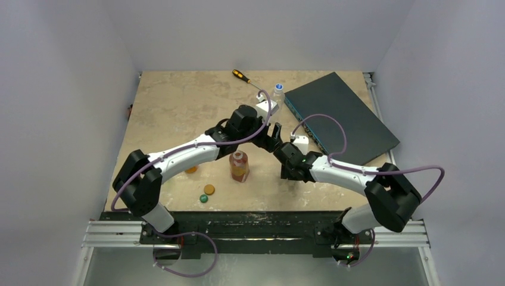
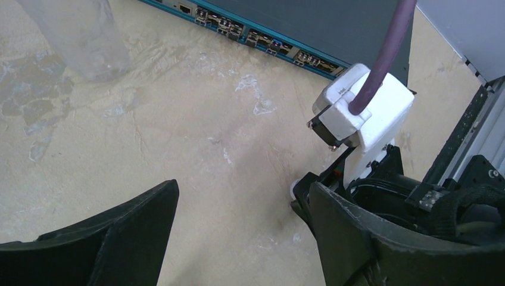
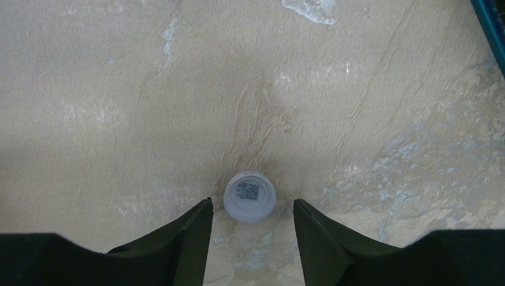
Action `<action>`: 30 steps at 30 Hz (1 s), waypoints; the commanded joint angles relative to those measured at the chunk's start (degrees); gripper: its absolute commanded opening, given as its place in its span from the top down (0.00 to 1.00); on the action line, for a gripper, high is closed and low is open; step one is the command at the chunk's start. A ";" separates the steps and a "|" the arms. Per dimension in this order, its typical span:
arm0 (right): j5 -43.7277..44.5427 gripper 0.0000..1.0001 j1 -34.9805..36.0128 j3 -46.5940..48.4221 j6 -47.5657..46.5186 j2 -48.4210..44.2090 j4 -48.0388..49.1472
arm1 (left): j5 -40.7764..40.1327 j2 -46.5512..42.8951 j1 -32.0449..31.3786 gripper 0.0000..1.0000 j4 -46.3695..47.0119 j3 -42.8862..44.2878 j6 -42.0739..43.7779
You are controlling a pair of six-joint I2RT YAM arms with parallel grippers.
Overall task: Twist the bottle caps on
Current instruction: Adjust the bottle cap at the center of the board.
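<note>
A white bottle cap [image 3: 250, 196] lies flat on the table with a printed code on top. My right gripper [image 3: 251, 207] is open, and the cap sits between its fingertips with a small gap on each side. My left gripper [image 2: 241, 196] is open over bare table just beside the right one, nothing between its fingers. An amber bottle [image 1: 239, 165] stands uncapped near the left arm. An orange cap [image 1: 209, 189] and a green cap [image 1: 203, 198] lie at the front. A clear bottle [image 1: 278, 90] with a blue cap on top stands at the back; the same clear bottle [image 2: 77, 36] shows in the left wrist view.
A dark network switch [image 1: 339, 116] lies at the back right, its port side [image 2: 256, 36] close to both grippers. A black-and-orange screwdriver [image 1: 244, 76] rests at the back. The two grippers [image 1: 275, 140] nearly touch at mid-table. An orange object [image 1: 191, 170] peeks from under the left arm.
</note>
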 commanded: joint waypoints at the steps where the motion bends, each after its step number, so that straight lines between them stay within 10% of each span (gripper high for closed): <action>1: 4.13 0.44 0.01 3.06 0.42 -2.62 -1.85 | 1.59 -2.46 0.29 0.20 1.78 -1.09 -1.13; 14: 2.20 0.63 -2.27 1.19 0.25 -1.89 -0.27 | 2.89 -2.56 0.49 0.20 4.26 -2.63 -2.14; 30: -20.23 1.00 -14.59 -9.12 -2.52 -4.64 17.13 | 8.79 -1.82 0.50 0.22 12.18 -9.83 -10.25</action>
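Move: The white cap lies on the board just below the right hand's open fingers, about 2 cm down and 1 cm ahead. Level with that hand, the brown bottle stands some 16 cm to its left; the blue-capped bottle is about 21 cm ahead and 3 cm left, and the flat dark box's middle 19 cm ahead and 22 cm right. From the left hand the cap is some 5 cm back, 5 cm right and 16 cm below. Right hand lifts 2 cm, dips rightward, shuts and eases left against the cap; left hand sinks 3 cm. ##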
